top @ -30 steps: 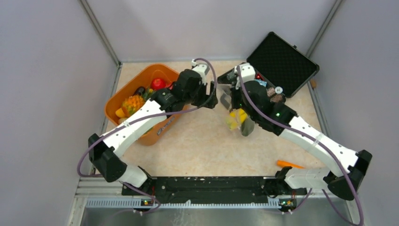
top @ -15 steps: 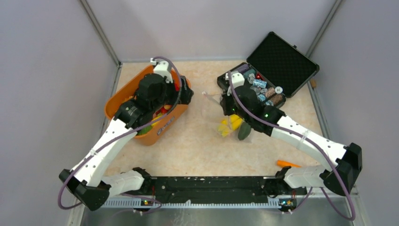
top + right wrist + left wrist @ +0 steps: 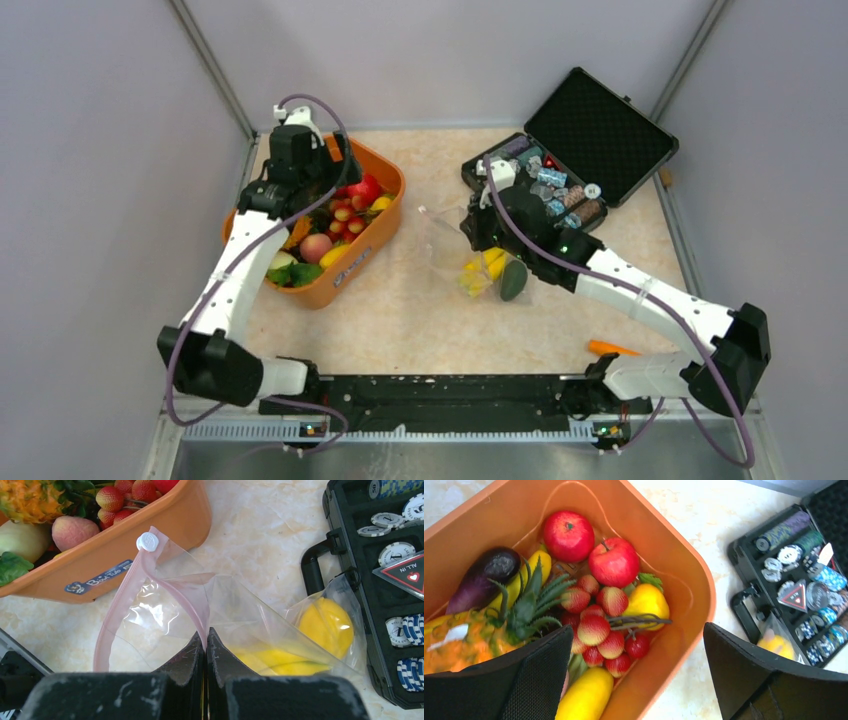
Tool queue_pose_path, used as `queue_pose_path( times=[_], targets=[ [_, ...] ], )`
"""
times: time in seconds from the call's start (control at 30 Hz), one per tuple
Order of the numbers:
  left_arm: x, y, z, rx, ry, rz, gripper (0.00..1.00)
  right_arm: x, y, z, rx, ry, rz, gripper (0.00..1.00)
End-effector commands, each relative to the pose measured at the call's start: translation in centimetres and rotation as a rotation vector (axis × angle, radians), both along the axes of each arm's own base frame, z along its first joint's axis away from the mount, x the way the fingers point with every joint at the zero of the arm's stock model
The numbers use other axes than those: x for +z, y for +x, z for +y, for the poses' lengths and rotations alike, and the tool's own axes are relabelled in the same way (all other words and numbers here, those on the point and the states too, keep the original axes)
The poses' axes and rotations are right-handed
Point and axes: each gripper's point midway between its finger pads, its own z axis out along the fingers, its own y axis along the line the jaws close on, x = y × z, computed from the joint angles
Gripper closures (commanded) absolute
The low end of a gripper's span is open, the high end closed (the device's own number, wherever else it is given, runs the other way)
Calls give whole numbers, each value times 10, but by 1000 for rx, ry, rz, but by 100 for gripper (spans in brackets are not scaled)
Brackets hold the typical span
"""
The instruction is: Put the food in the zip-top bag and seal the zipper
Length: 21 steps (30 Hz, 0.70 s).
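Observation:
The orange basket [image 3: 350, 272] holds most of the food: two red apples [image 3: 568, 535], a red cherry cluster [image 3: 596, 627], a yellow pepper [image 3: 646, 602], a pineapple [image 3: 459, 645] and an eggplant [image 3: 484, 575]. My left gripper [image 3: 638, 630] hangs open over the basket's back end, holding nothing. The zip-top bag [image 3: 150, 610] lies mid-table with its mouth gaping. My right gripper [image 3: 206, 630] is shut on its pink zipper [image 3: 120, 605]. The white slider [image 3: 147, 542] sits at the strip's far end. Inside the bag are yellow pieces [image 3: 325, 625] and a green piece [image 3: 513, 280].
An open black case [image 3: 590, 130] with poker chips [image 3: 400, 555] stands at the back right, touching the bag's far corner. An orange piece [image 3: 615, 348] lies near the right arm's base. Grey walls close in the table on three sides.
My left arm swung from beside the bag back left over the basket, and its jaws opened wider. My right arm shifted a little left and lowered the bag onto the table.

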Motion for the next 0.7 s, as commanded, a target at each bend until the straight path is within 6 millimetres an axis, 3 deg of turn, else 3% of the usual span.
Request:
queue_pose_path(
  times=[0.0, 0.23, 0.4, 0.53, 0.67],
  targets=[
    [2, 34, 4, -20, -36, -8, 1, 23, -3, -1, -6, 63, -47, 100],
    [-22, 79, 16, -51, 6, 79, 1, 27, -5, -7, -16, 64, -58, 100],
    [-69, 105, 8, -131, 37, 225, 3, 27, -7, -6, -8, 69, -54, 100],
    [-107, 114, 5, -168, 45, 330, 5, 30, -8, -8, -9, 69, -58, 100],
    [-128, 118, -3, -214, 11, 342, 6, 31, -9, -10, -10, 74, -66, 100]
  ],
)
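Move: The stemmed red apple in the orange bin lies about 12 cm ahead of the open left hand, 1 cm to its right and 22 cm below. The other red apple is 3 cm farther out and 6 cm to the left of it; the lychees lie 8 cm nearer and 2 cm left of it, the yellow pear 6 cm nearer and 5 cm right. From the right hand the stemmed apple is some 23 cm ahead, 24 cm left, 18 cm lower. Left hand drops about 12 cm and reaches 12 cm forward toward the stemmed apple, tipping down 20 degrees, fingers open. ##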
